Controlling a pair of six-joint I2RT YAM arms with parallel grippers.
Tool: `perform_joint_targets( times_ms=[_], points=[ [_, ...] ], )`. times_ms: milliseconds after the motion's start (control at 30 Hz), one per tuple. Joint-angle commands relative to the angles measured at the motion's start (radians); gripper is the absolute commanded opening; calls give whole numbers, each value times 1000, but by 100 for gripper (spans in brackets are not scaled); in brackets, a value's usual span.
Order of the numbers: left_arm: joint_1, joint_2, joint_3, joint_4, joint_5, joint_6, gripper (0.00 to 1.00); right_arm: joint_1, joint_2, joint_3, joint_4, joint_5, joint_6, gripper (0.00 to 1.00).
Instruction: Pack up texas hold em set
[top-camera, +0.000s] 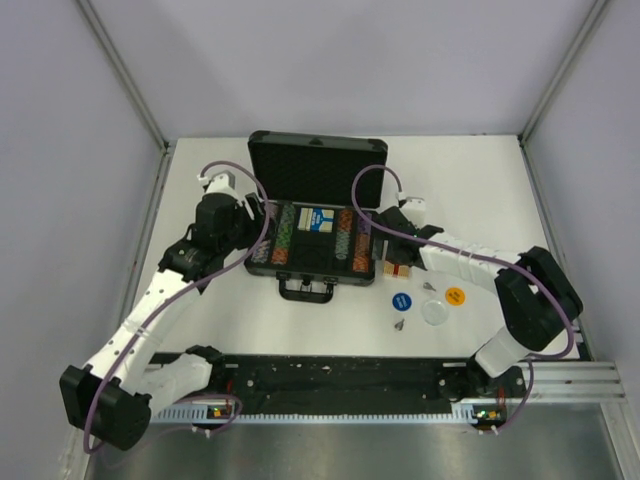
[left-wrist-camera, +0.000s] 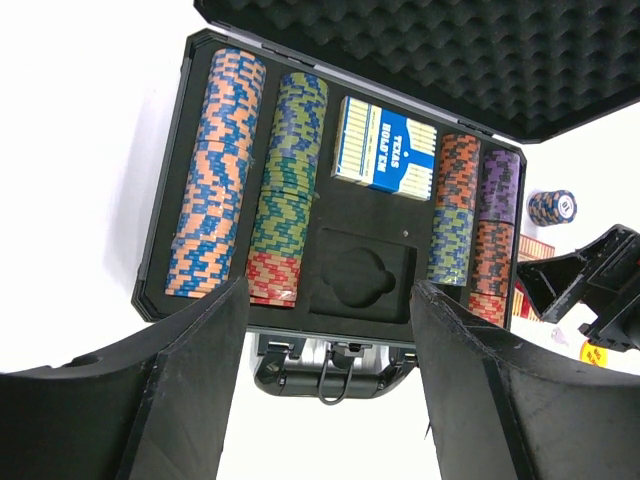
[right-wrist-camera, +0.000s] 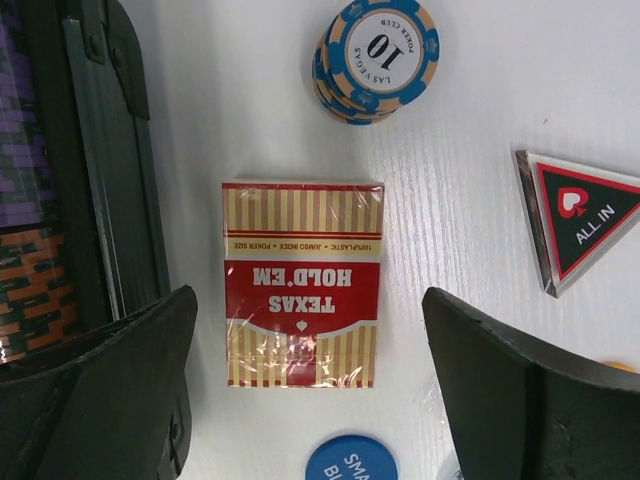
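The black case (top-camera: 318, 160) lies open, its tray filled with rows of multicoloured chips (left-wrist-camera: 215, 170) and a blue card box (left-wrist-camera: 383, 152). One foam recess (left-wrist-camera: 360, 275) is empty. My left gripper (left-wrist-camera: 330, 300) hangs open by the tray's left end, holding nothing. A red card box (right-wrist-camera: 302, 282) lies flat on the table just right of the case. My right gripper (right-wrist-camera: 310, 300) is open above it, one finger on each side, not touching it. Nearby are a short chip stack (right-wrist-camera: 375, 55), a red triangle (right-wrist-camera: 585, 215) and a blue button (right-wrist-camera: 350, 462).
An orange button (top-camera: 455, 296) and a clear round button (top-camera: 435, 313) lie right of the blue button (top-camera: 401, 300). The raised foam-lined lid (left-wrist-camera: 450, 60) stands behind the tray. Both arms reach in from the near edge, the left gripper (top-camera: 258, 215) beside the case's left end.
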Motion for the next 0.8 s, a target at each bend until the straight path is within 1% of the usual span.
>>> perform_joint_targets(
  times_ms=[0, 333, 433, 533, 667, 767],
  points=[
    [5, -37, -25, 16, 9, -35, 71, -5, 17, 17, 47, 47, -9, 95],
    [5, -70, -51, 11, 3, -49, 72, -7, 14, -89, 167, -22, -20, 96],
    [5, -78, -60, 16, 1, -46, 72, -7, 16, -113, 194, -27, -21, 93],
    [5, -73, -48, 2, 13, -37, 72, -7, 20, -129, 203, -42, -15, 86],
    [5, -78, -36, -26, 26, -3, 73, -7, 13, -147, 226, -65, -27, 71],
    [5, -81, -29, -26, 47, 12, 73, -7, -22, -155, 242, -102, -57, 58]
  ],
)
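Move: The red card deck lies almost directly under the right hand, about 4 cm down and straight below. From that hand, the chip stack is about 8 cm ahead and 4 cm right, the all-in triangle 12 cm right and 1 cm ahead, and the blue disc 9 cm back and 1 cm right. The case's middle is some 20 cm left and 5 cm ahead. From the left hand the red card deck is about 26 cm right, level with it, and 20 cm below. Lower the right gripper about 3.5 cm onto the red card deck, easing back about a centimetre as it sinks, so the wide-open fingers straddle its long sides. Then close them by roughly a third until both tips meet the sides. Let the empty left hand drift back and down about 2 cm over the case. ##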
